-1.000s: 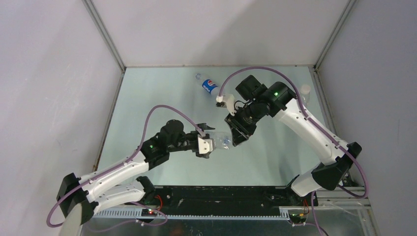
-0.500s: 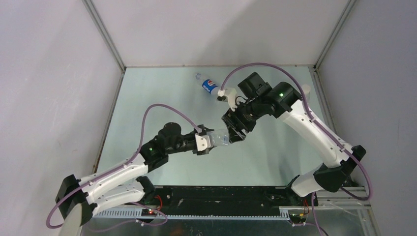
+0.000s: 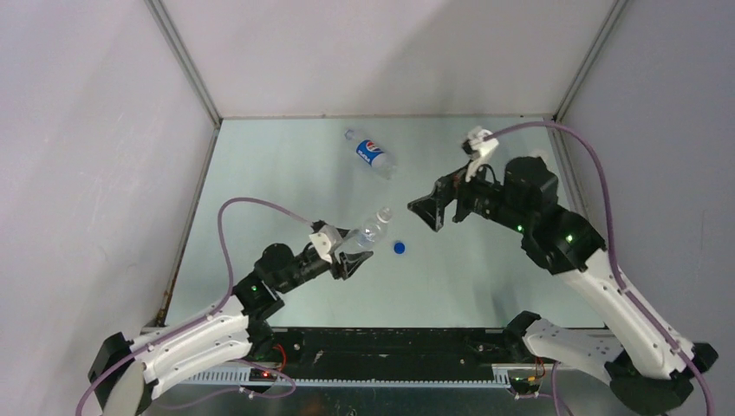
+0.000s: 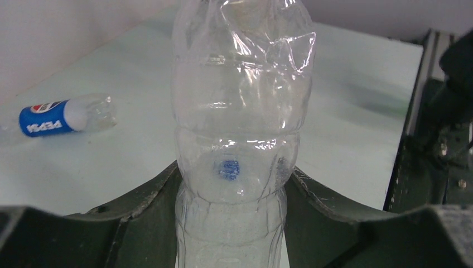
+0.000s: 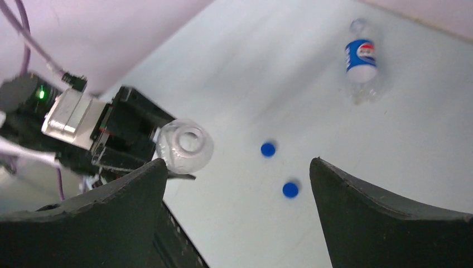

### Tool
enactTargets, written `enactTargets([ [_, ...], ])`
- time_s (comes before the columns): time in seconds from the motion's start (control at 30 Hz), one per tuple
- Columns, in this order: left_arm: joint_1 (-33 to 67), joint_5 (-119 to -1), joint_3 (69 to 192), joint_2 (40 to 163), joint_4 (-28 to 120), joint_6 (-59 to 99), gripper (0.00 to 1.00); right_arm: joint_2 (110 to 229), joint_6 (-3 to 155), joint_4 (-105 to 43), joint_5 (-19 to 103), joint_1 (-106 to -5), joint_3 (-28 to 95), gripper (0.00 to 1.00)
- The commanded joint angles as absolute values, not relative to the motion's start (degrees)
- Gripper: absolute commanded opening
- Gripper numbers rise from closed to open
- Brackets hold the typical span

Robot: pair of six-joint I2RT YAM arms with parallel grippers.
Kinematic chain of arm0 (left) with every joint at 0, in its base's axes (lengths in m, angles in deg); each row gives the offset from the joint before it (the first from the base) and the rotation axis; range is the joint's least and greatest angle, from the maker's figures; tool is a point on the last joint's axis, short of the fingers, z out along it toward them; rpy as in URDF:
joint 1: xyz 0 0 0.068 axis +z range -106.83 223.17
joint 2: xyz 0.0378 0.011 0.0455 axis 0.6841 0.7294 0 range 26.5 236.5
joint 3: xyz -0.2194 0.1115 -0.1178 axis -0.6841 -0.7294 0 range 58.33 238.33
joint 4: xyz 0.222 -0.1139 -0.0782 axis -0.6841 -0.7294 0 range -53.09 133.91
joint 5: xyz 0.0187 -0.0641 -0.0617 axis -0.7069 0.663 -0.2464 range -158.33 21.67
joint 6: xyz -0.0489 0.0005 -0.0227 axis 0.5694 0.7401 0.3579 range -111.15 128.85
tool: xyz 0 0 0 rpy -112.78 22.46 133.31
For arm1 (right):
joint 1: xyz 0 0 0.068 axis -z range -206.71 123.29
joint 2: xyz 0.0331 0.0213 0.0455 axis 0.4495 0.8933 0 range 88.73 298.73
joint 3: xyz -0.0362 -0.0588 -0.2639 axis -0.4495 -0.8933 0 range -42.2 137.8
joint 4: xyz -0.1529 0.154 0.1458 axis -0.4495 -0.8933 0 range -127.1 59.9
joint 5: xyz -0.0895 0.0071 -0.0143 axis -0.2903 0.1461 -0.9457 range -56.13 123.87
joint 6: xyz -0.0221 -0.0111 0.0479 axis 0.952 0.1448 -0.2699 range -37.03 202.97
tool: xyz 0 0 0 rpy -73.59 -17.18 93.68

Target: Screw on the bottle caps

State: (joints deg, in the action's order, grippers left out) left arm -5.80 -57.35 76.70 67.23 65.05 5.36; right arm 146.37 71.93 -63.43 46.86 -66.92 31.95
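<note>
My left gripper (image 3: 355,249) is shut on the lower body of a plain clear bottle (image 3: 371,230), which points up and to the right. Its mouth (image 5: 187,138) is bare, with no cap on it. In the left wrist view the bottle (image 4: 240,111) fills the gap between the fingers (image 4: 150,195). My right gripper (image 3: 423,211) stands open and empty to the bottle's right. One blue cap (image 3: 399,248) lies on the table below the bottle's neck. The right wrist view shows two blue caps (image 5: 268,149) (image 5: 290,190) between its open jaws (image 5: 237,162). A Pepsi bottle (image 3: 373,154) lies at the back.
Grey walls and metal frame posts (image 3: 186,74) close in the table on the left, back and right. A black rail (image 3: 390,342) runs along the near edge. The right arm's dark parts (image 4: 440,139) stand at the right of the left wrist view.
My right gripper has opened and drawn back to the right, away from the bottle's mouth. A blue cap now lies on the table. The left arm pulled back with the bottle.
</note>
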Motion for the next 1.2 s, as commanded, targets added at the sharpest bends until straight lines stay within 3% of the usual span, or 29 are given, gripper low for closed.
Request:
enactTargets([
  [0.0,-5.99,-65.96,74.39,63.61,74.42,13.78,0.46,140.73,59.42,-42.81,44.34,-61.89,22.14,0.99],
  [0.23,-5.97,-67.59,71.35,62.13,81.08,17.84,0.46,139.61,44.26,-32.33,60.09,-52.31,7.65,0.99],
  [0.33,-5.98,-66.79,70.86,61.49,81.26,18.38,0.45,140.43,39.08,-24.82,60.90,-51.47,2.30,0.99],
  [0.53,-5.98,-67.79,69.45,57.67,80.59,19.46,0.44,146.37,45.52,-38.12,45.83,-57.66,4.49,0.99],
  [0.8,-5.97,-67.92,70.19,53.36,74.22,20.54,0.44,160.30,46.18,-54.96,25.03,-67.47,12.27,0.87],
  [1.17,-5.97,-70.61,72.24,53.82,69.20,22.27,0.40,182.50,40.17,-69.55,21.97,-71.13,25.16,0.72],
])
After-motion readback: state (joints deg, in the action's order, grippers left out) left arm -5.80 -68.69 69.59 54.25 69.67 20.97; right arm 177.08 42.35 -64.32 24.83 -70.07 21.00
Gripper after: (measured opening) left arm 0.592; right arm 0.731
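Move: The blue cap nearer the right hand lies on the table, about 8 cm ahead of the right hand, 3 cm to its left and some 34 cm below. The second blue cap is 8 cm left of that cap and 3 cm farther out. The open bottle, held by the left hand, has its middle about 3 cm ahead of the right hand, 8 cm left and 12 cm lower. From the left hand, the nearer cap is roughly 8 cm ahead, 9 cm right and 20 cm down. Swing the right gripper about 4 cm forward and slightly right, then plunge it about 26 cm in all towards the nearer blue cap, tipping the fingers steeply down and narrowing them partway, still clear of the cap. Keep the left grip on the bottle; draw it a few centimetres left and up, easing down again at the end, and tilt its mouth upward. ##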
